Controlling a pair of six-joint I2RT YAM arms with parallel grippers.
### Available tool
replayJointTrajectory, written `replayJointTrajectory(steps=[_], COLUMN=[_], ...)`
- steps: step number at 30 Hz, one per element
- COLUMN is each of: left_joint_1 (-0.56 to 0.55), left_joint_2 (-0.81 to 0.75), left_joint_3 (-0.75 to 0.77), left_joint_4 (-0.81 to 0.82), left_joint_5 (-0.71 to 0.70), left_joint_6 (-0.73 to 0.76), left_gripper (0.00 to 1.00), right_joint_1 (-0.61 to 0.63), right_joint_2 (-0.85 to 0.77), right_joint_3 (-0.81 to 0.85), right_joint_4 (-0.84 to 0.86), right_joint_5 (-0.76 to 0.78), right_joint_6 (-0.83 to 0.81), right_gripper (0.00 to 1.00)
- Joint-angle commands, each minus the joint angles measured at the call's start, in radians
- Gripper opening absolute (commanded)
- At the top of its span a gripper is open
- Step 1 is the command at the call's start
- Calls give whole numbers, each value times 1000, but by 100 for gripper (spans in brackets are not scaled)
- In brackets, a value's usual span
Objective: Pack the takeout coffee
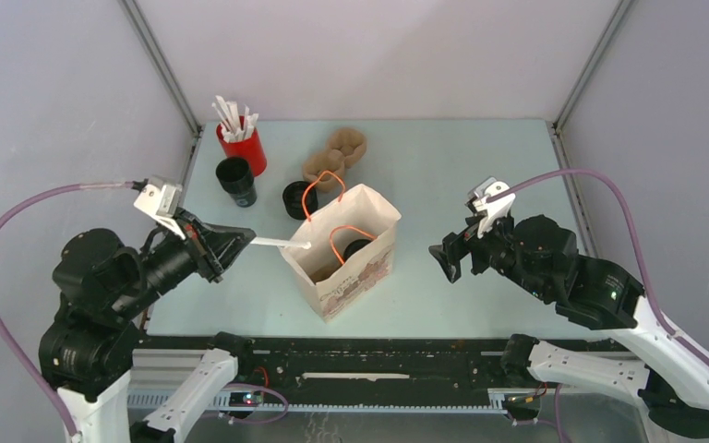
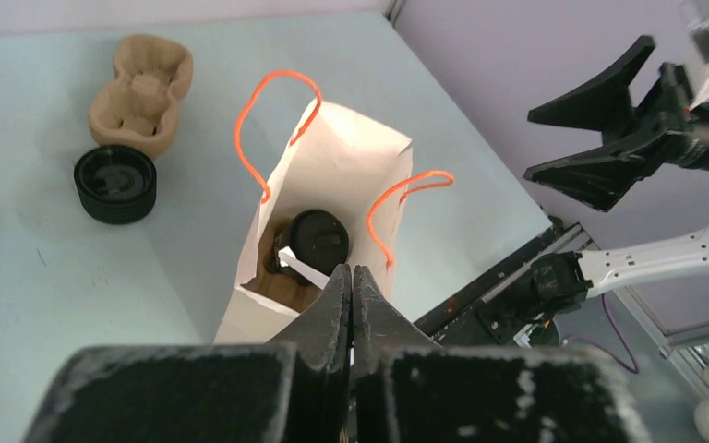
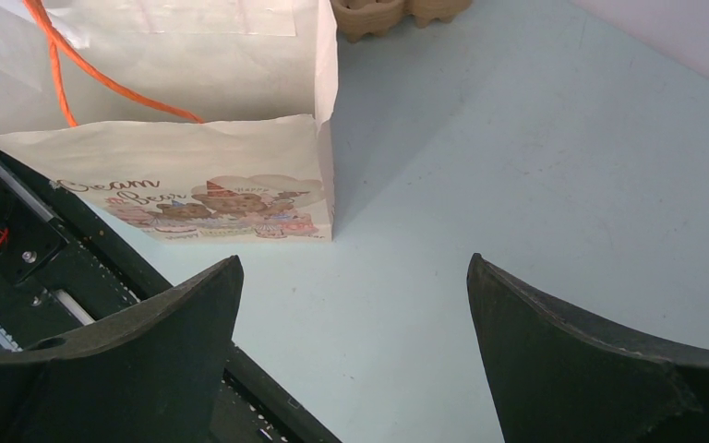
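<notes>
The takeout coffee (image 2: 318, 238), a black cup with a round black lid, stands inside the brown paper bag (image 1: 362, 214) with orange handles; its lid (image 1: 357, 247) shows through the bag's mouth. Left of the bag, my left gripper (image 1: 247, 240) is shut on a thin white stick (image 1: 282, 244). The stick's far end reaches over the bag's left rim. In the left wrist view the jaws (image 2: 351, 271) are pressed together, with the white stick (image 2: 303, 269) just ahead of them above the cup. My right gripper (image 1: 452, 258) hangs wide open to the right of the bag (image 3: 194, 157), with nothing between its fingers (image 3: 353, 260).
A red cup of white sticks (image 1: 242, 148) stands at the back left, with another black cup (image 1: 236, 180) in front of it. A squat black round piece (image 1: 297, 198) and a brown cardboard cup carrier (image 1: 335, 154) lie behind the bag. Black rails (image 1: 332, 360) run along the near edge.
</notes>
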Motion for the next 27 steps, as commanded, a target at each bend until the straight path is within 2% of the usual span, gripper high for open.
replayJointTrajectory(steps=[1,4,6,12,15,20,27], left_joint_1=[-8,-8,-8,-10,-10,-10,-10], left_joint_2=[36,59,75,92,82,27,-111], left_joint_3=[-45,-44,-43,-32,8,91,112], left_joint_4=[-11,-32,-23,25,28,93,334], left_joint_5=[-12,-66,-47,-21,-35,-132,-304], left_joint_6=[29,48,44,36,44,30,-15], left_gripper=[0,2,6,49,63,78,92], right_joint_1=[19,30,33,35,36,36,33], right_joint_2=[-6,-14,-17,-39,-78,-186,-222], right_joint_3=[2,2,2,3,2,21,241], right_joint_4=[27,25,22,30,56,151,155], right_joint_5=[19,37,48,63,85,148,143], right_joint_6=[31,34,31,23,39,59,69], right_gripper=[100,100,100,100,100,100,100])
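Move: The left hand, shut on the white straw, has the paper bag's middle about 12 cm ahead, 9 cm to its right and 33 cm below. The black lids stand some 30 cm ahead and 2 cm to its left, and the black cup about 35 cm ahead and 18 cm left, both nearly 40 cm below. From the empty right hand, the bag lies about 11 cm ahead, 16 cm left and 23 cm below. With the straw pointing out over the bag's mouth, the left hand dips about 3 cm while easing forward about as far, opens wide to let go of the straw, then turns back and climbs over 9 cm away from the bag, fingertips tipping up and swinging left. The right hand, still empty and open, waits and then rises about 11 cm and draws some 7 cm to the right, away from the bag, rolling its left side up some 20 degrees. ##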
